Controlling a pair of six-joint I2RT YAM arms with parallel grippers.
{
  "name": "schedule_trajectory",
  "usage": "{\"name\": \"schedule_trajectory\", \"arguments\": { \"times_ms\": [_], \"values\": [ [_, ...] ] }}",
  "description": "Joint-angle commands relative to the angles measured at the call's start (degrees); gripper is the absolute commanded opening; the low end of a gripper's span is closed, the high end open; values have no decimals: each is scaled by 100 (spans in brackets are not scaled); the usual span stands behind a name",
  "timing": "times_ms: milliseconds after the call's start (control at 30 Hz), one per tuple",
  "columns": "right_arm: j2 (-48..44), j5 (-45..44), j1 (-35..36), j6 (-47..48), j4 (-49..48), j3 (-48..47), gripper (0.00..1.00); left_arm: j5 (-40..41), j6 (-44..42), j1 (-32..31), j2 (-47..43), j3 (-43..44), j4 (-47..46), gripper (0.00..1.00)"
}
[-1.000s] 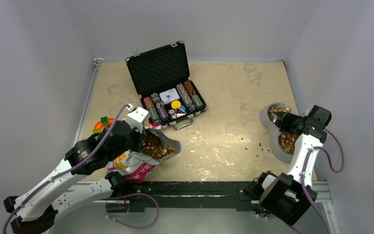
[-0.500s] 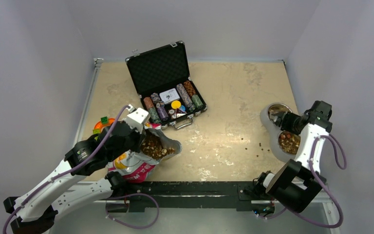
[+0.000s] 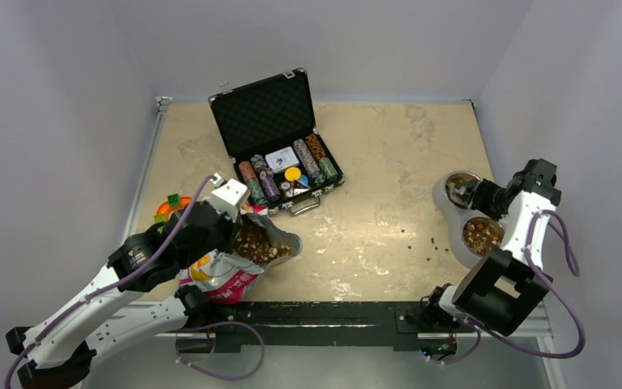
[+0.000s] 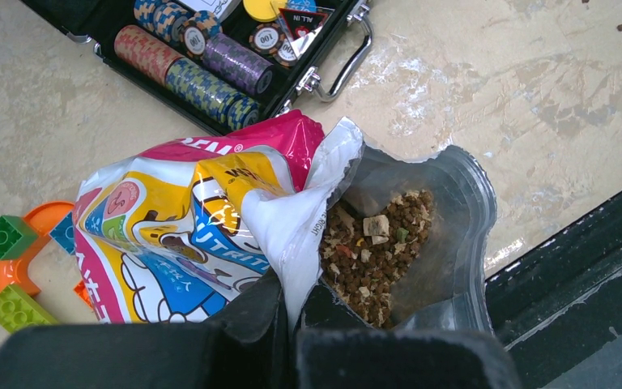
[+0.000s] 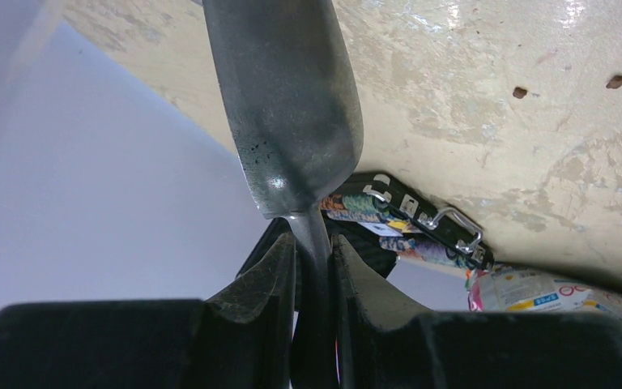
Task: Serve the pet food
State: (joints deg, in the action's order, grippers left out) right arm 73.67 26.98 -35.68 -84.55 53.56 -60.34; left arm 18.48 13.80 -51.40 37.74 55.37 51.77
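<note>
The printed pet food bag [image 3: 225,274] lies open at the near left, with brown kibble [image 3: 253,241] showing in its mouth. My left gripper [image 3: 239,220] is shut on the bag's white top edge; in the left wrist view the gripper [image 4: 291,312] pinches the bag [image 4: 186,211] beside the kibble [image 4: 372,251]. My right gripper [image 3: 487,197] is shut on the handle of a metal spoon [image 5: 283,105] at the grey double bowl [image 3: 440,199]. The near bowl holds kibble [image 3: 479,237]; the far bowl holds some too [image 3: 458,190].
An open black poker chip case [image 3: 279,146] stands at the back centre, also in the left wrist view [image 4: 202,65]. Coloured toy blocks [image 3: 170,207] lie left of the bag. A few loose pellets [image 3: 421,241] lie on the table left of the bowls.
My right arm has swung its wrist toward the right wall, and the gripper with the spoon has stayed at the far bowl. The left arm and bag have not moved.
</note>
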Motion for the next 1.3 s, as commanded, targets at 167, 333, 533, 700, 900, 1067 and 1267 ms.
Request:
{"name": "schedule_trajectory", "arguments": {
  "times_ms": [167, 333, 533, 700, 900, 1067, 1267],
  "values": [
    [91, 420, -61, -782, 108, -328, 0, 212, -204, 5, -31, 109, -487, 0],
    [322, 749, -94, -1120, 327, -332, 0, 210, -203, 7, 0, 163, -462, 0],
    [654, 856, -181, -998, 832, -803, 0, 209, -194, 6, 23, 182, -429, 0],
    [708, 869, -247, -999, 1015, -1083, 0, 208, -194, 7, 86, 218, -428, 0],
    [519, 805, -389, -1202, 1141, -1245, 0, 200, -203, 2, 142, 268, -423, 0],
    [622, 826, -448, -1116, 1378, -1542, 0, 185, -203, 7, 146, 289, -448, 0],
    [579, 889, -525, -1143, 1448, -1682, 0, 150, -181, 7, 170, 290, -468, 0]
  ]
}}
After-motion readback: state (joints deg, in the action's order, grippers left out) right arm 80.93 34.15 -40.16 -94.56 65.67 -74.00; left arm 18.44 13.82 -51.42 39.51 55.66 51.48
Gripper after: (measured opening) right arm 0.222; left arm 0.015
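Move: The right hand, holding the scoop with its blade over the far bowl, has that bowl's middle about 2 cm ahead, 3 cm to its left and 13 cm below. The near bowl lies roughly 9 cm back and 2 cm to the right. Spilled kibble is scattered some 11 cm back and 11 cm left. From the left hand, which grips the food bag, the far bowl is about 14 cm ahead and 53 cm right. Rising mostly, the right hand first eases about 1 cm forward over the far bowl, then climbs some 4.5 cm while drifting 2 cm to the right, away from the bowl. Meanwhile it rolls its left side up about 15 degrees and turns about 10 degrees clockwise, keeping its grip on the scoop handle. ##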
